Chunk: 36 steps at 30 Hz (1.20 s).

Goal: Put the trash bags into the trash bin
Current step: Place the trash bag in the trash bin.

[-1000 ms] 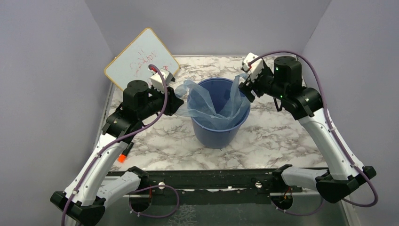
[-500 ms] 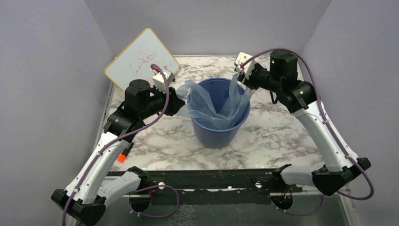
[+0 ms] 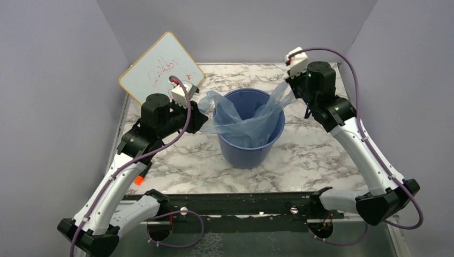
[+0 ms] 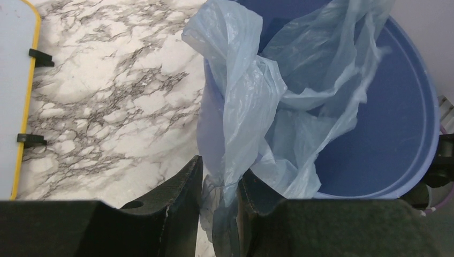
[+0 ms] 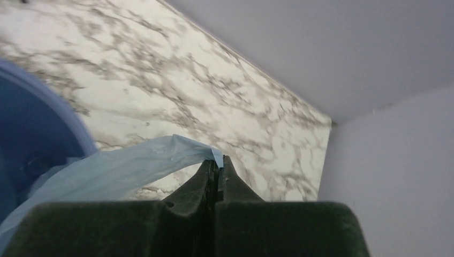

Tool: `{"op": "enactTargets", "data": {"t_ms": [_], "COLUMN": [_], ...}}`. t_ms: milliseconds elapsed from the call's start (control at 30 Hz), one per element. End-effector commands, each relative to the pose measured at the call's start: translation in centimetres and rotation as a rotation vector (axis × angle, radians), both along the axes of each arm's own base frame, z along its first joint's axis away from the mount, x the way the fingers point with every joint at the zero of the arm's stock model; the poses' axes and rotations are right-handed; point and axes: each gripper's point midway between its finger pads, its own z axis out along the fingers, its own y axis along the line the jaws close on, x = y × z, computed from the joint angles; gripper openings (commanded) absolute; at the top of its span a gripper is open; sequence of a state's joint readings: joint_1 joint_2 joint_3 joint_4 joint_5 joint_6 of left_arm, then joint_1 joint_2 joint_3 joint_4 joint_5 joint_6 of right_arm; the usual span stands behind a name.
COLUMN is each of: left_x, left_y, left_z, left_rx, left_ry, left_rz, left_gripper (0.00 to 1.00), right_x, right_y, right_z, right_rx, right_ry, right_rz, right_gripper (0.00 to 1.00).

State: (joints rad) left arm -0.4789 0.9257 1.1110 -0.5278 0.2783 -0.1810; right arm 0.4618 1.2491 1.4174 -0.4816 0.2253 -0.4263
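Note:
The blue trash bin (image 3: 249, 154) stands mid-table, and the light-blue trash bag (image 3: 241, 119) hangs partly inside it and spills over both sides of the rim. At the bin's left rim my left gripper (image 3: 202, 116) holds a bunched fold of the bag (image 4: 251, 96), which runs down between the fingers (image 4: 182, 187); the bin's inner wall (image 4: 396, 107) lies just beyond. My right gripper (image 3: 292, 87) is beyond the right rim, shut on a thin corner of the bag (image 5: 123, 166), pulling it taut. In the right wrist view the gripper (image 5: 217, 163) has the bin (image 5: 32, 123) at left.
A white board with red writing (image 3: 160, 67) leans at the back left, its yellow edge (image 4: 24, 107) close to my left arm. Grey walls close in the marble table (image 3: 321, 155) on three sides; the right gripper is near the back right corner (image 5: 332, 123).
The right gripper has shut on the bag's right edge and swung back and to the right, drawing that edge out over the rim. The left arm has held still.

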Motion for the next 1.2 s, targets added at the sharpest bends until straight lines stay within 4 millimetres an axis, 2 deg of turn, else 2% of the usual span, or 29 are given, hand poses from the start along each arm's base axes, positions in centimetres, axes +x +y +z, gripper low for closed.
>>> {"op": "enactTargets", "data": {"t_ms": [0, 100, 167, 267, 333, 467, 533, 767, 833, 900, 1033, 1100, 1167], "left_x": [0.4, 0.3, 0.2, -0.2, -0.5, -1.1, -1.1, -1.7, -2.0, -1.6, 0.5, 0.5, 0.4], "left_y": [1.9, 2.5, 2.6, 2.2, 1.9, 1.5, 1.6, 2.2, 2.4, 2.9, 4.4, 4.0, 3.4], "left_z": [-0.8, -1.0, -1.3, -1.4, -1.4, -0.9, -0.5, 3.2, 4.0, 4.6, 4.1, 5.2, 7.1], "left_rx": [0.020, 0.019, 0.011, -0.005, -0.017, -0.030, -0.026, 0.010, 0.032, 0.060, 0.189, 0.200, 0.186], "left_ry": [0.007, 0.013, 0.022, 0.038, 0.042, 0.034, 0.025, -0.120, -0.159, -0.159, -0.092, -0.119, -0.184], "left_rz": [0.112, 0.154, 0.160, 0.141, 0.116, 0.080, 0.080, 0.038, 0.017, 0.043, 0.134, 0.099, 0.056], "left_gripper": [0.28, 0.27, 0.27, 0.27, 0.27, 0.34, 0.40, 0.81, 0.91, 0.94, 0.94, 0.95, 0.97], "right_x": [0.1, -1.1, -2.1, -3.9, -5.0, -7.2, -8.0, -8.8, -8.8, -8.8, -9.0, -9.0, -9.0], "right_y": [-8.0, -10.7, -11.1, -10.6, -9.6, -7.9, -7.2, -6.6, -6.1, -5.9, -5.8, -5.8, -5.8], "right_z": [-0.4, -2.6, -4.0, -5.9, -6.3, -5.9, -6.3, -7.7, -7.6, -7.3, -6.8, -6.8, -7.0], "right_rx": [0.199, 0.292, 0.317, 0.370, 0.401, 0.439, 0.449, 0.423, 0.431, 0.444, 0.454, 0.455, 0.452], "right_ry": [-0.046, -0.020, 0.002, 0.059, 0.080, 0.081, 0.108, 0.182, 0.186, 0.180, 0.166, 0.167, 0.178], "right_rz": [-0.433, -0.518, -0.533, -0.514, -0.456, -0.316, -0.271, -0.238, -0.214, -0.203, -0.195, -0.193, -0.193], "right_gripper": [0.01, 0.01, 0.01, 0.01, 0.01, 0.01, 0.01, 0.01, 0.01, 0.01, 0.01, 0.01, 0.01]}}
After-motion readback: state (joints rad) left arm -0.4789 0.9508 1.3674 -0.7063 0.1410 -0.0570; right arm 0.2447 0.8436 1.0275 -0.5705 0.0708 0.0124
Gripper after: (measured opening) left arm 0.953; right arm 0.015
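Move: The left fingers hold one end of the trash bag just outside the bin's left rim. The middle of the bin mouth is about 17 cm to this hand's right, 2 cm ahead and 5 cm below. The whiteboard lies roughly 22 cm to its left, 27 cm ahead and 26 cm lower. From the right hand, which pinches the bag's other end, the bin mouth is some 16 cm left, 9 cm back and 10 cm below. Keep the right fingers shut on the bag and sweep them about 11 cm right and 6 cm down, then draw back beyond the bin's right side, rolling the hand's left side up some 25 degrees. Ease the left hand slightly left and down, then open its fingers wide to let go of its end and lift clear, about 8 cm. ##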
